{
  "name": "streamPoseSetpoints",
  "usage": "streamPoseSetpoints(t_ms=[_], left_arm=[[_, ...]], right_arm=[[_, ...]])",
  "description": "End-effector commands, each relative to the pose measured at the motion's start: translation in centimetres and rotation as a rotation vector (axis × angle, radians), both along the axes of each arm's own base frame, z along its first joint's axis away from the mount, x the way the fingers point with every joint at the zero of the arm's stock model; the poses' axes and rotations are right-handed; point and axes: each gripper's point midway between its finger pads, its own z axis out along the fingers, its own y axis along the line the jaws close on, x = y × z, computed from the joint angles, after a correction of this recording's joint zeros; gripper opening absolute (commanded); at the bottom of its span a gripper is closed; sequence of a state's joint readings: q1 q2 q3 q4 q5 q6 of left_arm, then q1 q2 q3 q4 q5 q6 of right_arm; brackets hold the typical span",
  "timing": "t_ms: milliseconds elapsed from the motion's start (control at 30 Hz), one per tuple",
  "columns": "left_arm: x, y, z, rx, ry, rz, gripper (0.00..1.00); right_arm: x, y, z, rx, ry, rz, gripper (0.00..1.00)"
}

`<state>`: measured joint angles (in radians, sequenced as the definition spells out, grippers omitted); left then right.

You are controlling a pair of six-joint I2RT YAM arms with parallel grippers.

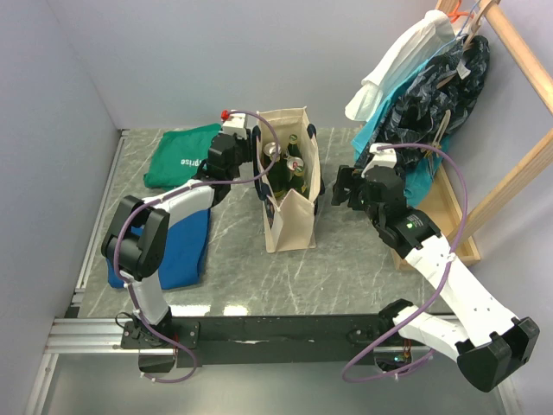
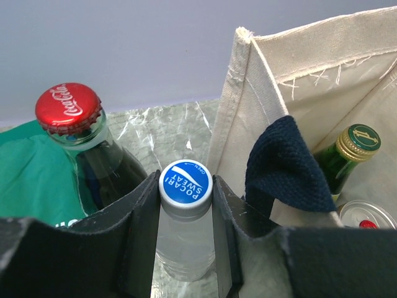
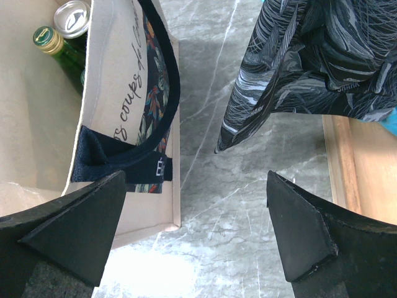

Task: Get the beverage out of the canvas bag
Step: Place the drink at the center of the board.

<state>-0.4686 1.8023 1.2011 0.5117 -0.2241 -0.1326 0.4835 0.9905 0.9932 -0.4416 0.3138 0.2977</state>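
The cream canvas bag stands open mid-table, with navy handles. Inside it I see a green bottle and a can top. My left gripper is shut on the neck of a clear beverage bottle with a blue Pocari Sweat cap. That bottle is outside the bag, beside its left wall, with table showing under it. The left gripper sits at the bag's far left corner. My right gripper is open over bare table right of the bag; in the top view that gripper holds nothing.
A cola bottle with a red cap stands just left of the held bottle. A green cloth and a blue cloth lie at the left. A wooden rack with hanging dark garments stands at the right.
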Motion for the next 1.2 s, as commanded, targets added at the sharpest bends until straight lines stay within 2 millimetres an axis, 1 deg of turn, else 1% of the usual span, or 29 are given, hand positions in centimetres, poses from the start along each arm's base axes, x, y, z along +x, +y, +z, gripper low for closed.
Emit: streamPoseSetpoints(t_ms=[0,33,100,133,167,267,300,333,367,400,433,533,733,900,1033,1067,1100,1167], left_arm=[[1.1,-0.9,7.8,-0.073,-0.205,0.004,0.09],[1.0,-1.0,7.7,-0.069,-0.203,0.001,0.13],[0.9,-1.1,7.5,-0.061,-0.197,0.001,0.16],[0.8,-1.2,7.5,-0.059,-0.196,0.0,0.23],[0.8,-1.3,7.4,-0.057,-0.194,-0.002,0.25],[0.6,-1.5,7.4,-0.047,-0.192,-0.002,0.23],[0.6,-1.5,7.4,-0.04,-0.192,0.0,0.25],[0.5,-1.7,7.4,-0.039,-0.192,0.0,0.3],[0.4,-1.6,7.5,-0.036,-0.192,0.006,0.51],[0.4,-1.6,7.4,-0.027,-0.188,0.01,0.65],[0.3,-1.6,7.5,-0.022,-0.189,0.011,0.7],[0.2,-1.6,7.4,-0.007,-0.186,0.015,0.74],[0.0,-1.6,7.6,-0.01,-0.182,0.016,0.75],[-0.4,-1.5,8.3,-0.01,-0.19,0.02,0.75],[-0.7,-0.8,9.0,0.004,-0.197,0.04,0.86],[-0.8,-0.6,9.1,0.012,-0.198,0.045,0.87],[-1.1,-0.3,9.7,0.013,-0.202,0.051,0.87],[-1.5,0.0,10.4,0.002,-0.205,0.059,0.9]], right_arm=[[0.5,-0.4,1.1,0.007,-0.034,-0.021,1.0],[0.6,-0.4,1.1,0.006,-0.033,-0.021,1.0],[0.6,-0.4,0.9,0.004,-0.03,-0.02,1.0],[0.6,-0.3,1.0,0.007,-0.032,-0.018,1.0],[0.6,-0.4,0.9,0.006,-0.033,-0.019,1.0],[0.5,-0.4,0.9,0.006,-0.031,-0.018,1.0],[0.5,-0.4,0.9,0.007,-0.032,-0.018,1.0],[0.4,-0.4,1.0,0.01,-0.033,-0.019,1.0],[0.4,-0.5,0.9,0.006,-0.033,-0.021,1.0],[0.4,-0.5,0.8,0.005,-0.031,-0.021,1.0],[0.3,-0.5,0.9,0.005,-0.033,-0.02,1.0],[0.2,-0.7,0.9,0.005,-0.036,-0.021,1.0],[0.1,-0.6,1.0,0.015,-0.038,-0.018,1.0],[0.0,-0.6,1.1,0.019,-0.04,-0.018,1.0],[-0.2,-0.6,1.3,0.027,-0.046,-0.013,1.0],[-0.2,-0.6,1.4,0.028,-0.048,-0.013,1.0],[-0.3,-0.6,1.6,0.032,-0.052,-0.013,1.0],[-0.3,-0.5,1.6,0.038,-0.053,-0.005,1.0]])
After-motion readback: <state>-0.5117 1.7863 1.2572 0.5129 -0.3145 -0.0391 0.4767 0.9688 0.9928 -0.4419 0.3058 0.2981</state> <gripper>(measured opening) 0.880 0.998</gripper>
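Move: The left gripper still holds the Pocari bottle by its upper end, with the bottle's middle about 8 cm straight below the fingers. The Coke bottle stands some 6 cm to the left of the fingers and 2 cm farther out; the canvas bag's middle lies about 10 cm right and 9 cm back. The green bag lies roughly 15 cm left and 7 cm ahead. From the right hand, the Pocari bottle is about 17 cm ahead and 21 cm left. Ease the left gripper about 1 cm to the right, towards the canvas bag's side wall, keeping hold of the Pocari bottle. Then spread the fingers wide to let go and rise some 3.5 cm straight up clear of the cap, letting the fingertips tip up by about 5 degrees. ##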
